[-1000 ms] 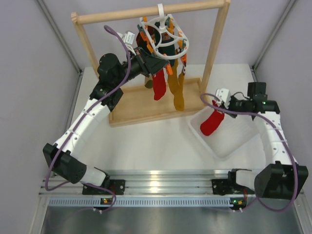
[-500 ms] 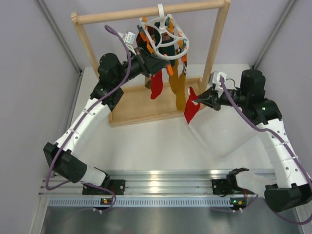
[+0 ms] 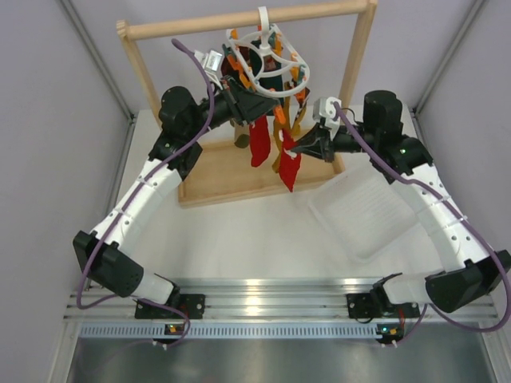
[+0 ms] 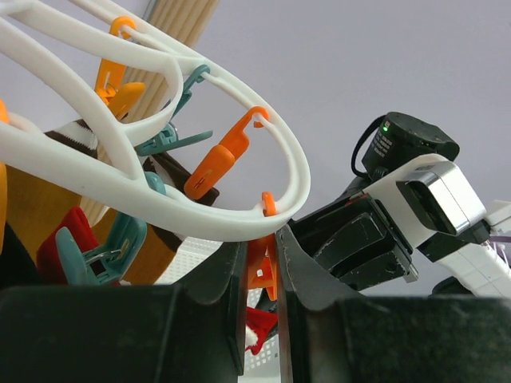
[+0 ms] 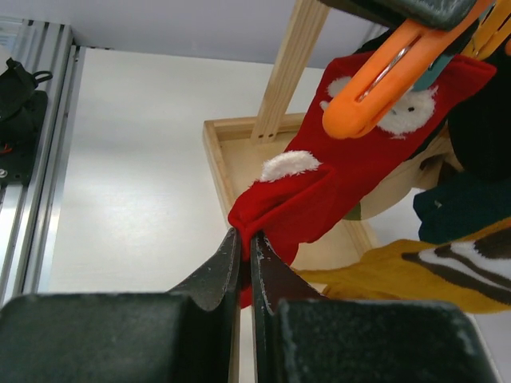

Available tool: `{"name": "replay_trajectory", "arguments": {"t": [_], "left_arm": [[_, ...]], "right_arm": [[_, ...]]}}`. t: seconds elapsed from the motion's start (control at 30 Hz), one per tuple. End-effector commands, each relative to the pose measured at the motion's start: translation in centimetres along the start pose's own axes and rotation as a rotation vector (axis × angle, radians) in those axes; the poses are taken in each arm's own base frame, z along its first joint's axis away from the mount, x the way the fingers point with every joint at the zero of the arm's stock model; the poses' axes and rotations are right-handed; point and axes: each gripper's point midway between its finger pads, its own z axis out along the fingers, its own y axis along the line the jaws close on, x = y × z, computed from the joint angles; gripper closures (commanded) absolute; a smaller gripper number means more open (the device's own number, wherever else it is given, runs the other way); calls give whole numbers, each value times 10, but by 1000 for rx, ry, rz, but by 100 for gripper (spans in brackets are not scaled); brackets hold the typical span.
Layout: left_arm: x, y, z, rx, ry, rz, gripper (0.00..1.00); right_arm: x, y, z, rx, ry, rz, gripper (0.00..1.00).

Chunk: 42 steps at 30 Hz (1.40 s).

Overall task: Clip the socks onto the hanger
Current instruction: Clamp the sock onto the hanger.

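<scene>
The white ring hanger hangs by its hook from the wooden rack's top bar. My left gripper is just under the ring, shut on an orange clip that dangles from the ring. One red sock hangs below the ring. My right gripper is shut on the cuff fold of a second red sock, white patch up, held right beneath the orange clip. In the right wrist view the gripper pinches the sock tightly.
The wooden rack frame stands on a wooden base tray. A white mesh bin sits at the right. Mustard-yellow socks and a striped sock also hang from the ring, crowded with orange and teal clips.
My right arm lifted the red sock out of the white bin and carried it left and up to the hanger. The left gripper stayed on the clip; the ring tilted slightly.
</scene>
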Motion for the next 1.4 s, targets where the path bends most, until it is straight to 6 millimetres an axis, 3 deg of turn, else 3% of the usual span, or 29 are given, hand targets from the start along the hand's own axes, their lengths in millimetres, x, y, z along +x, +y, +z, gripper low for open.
{"name": "replay_trajectory", "arguments": {"t": [0.0, 0.27, 0.53, 0.57, 0.6, 0.7, 1.03, 1.37], "left_arm": [[-7, -20, -2, 92, -8, 44, 100], [0, -19, -1, 113, 15, 35, 100], [-10, -6, -2, 21, -29, 25, 100], [-12, -6, -2, 15, -38, 25, 100], [-13, -5, -3, 9, -43, 25, 100], [-16, -5, -3, -2, -60, 23, 100], [-19, -2, -3, -22, -81, 1, 100], [-24, 5, -2, -49, -103, -23, 100]], "right_arm": [[-42, -3, 2, -13, -81, -119, 100], [-49, -4, 11, -27, -92, -132, 100], [-54, -35, 6, 219, -145, 70, 100], [-44, -35, 8, 236, -146, 109, 100], [-56, -40, 4, 274, -199, 87, 100], [-62, -41, -3, 339, -263, 137, 100], [-73, -39, 0, 356, -344, 215, 100], [-76, -26, 0, 316, -365, 185, 100]]}}
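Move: My right hand pinches the red sock. The open mouth of the orange clip lies about 4 cm ahead of that hand, 3 cm left and 7 cm up, with the hanger's near rim some 4 cm above the mouth and 2 cm farther out. From the right hand, the mustard sock hangs roughly 5 cm ahead and 1 cm left, the hung red sock 2 cm ahead and 9 cm left, both level with it. From my left hand, squeezing the clip, the mouth is 1 cm back, 1 cm right and 3 cm below. With the red sock still pinched, I lift my right hand a little up and left, swing it about 3 cm forward with a slight dip, then raise it again to the orange clip's jaws, some 5 cm higher in all. Meanwhile the wrist turns clockwise and the fingertips tilt up by around 20 degrees. My left hand keeps squeezing the clip, nearly still. ##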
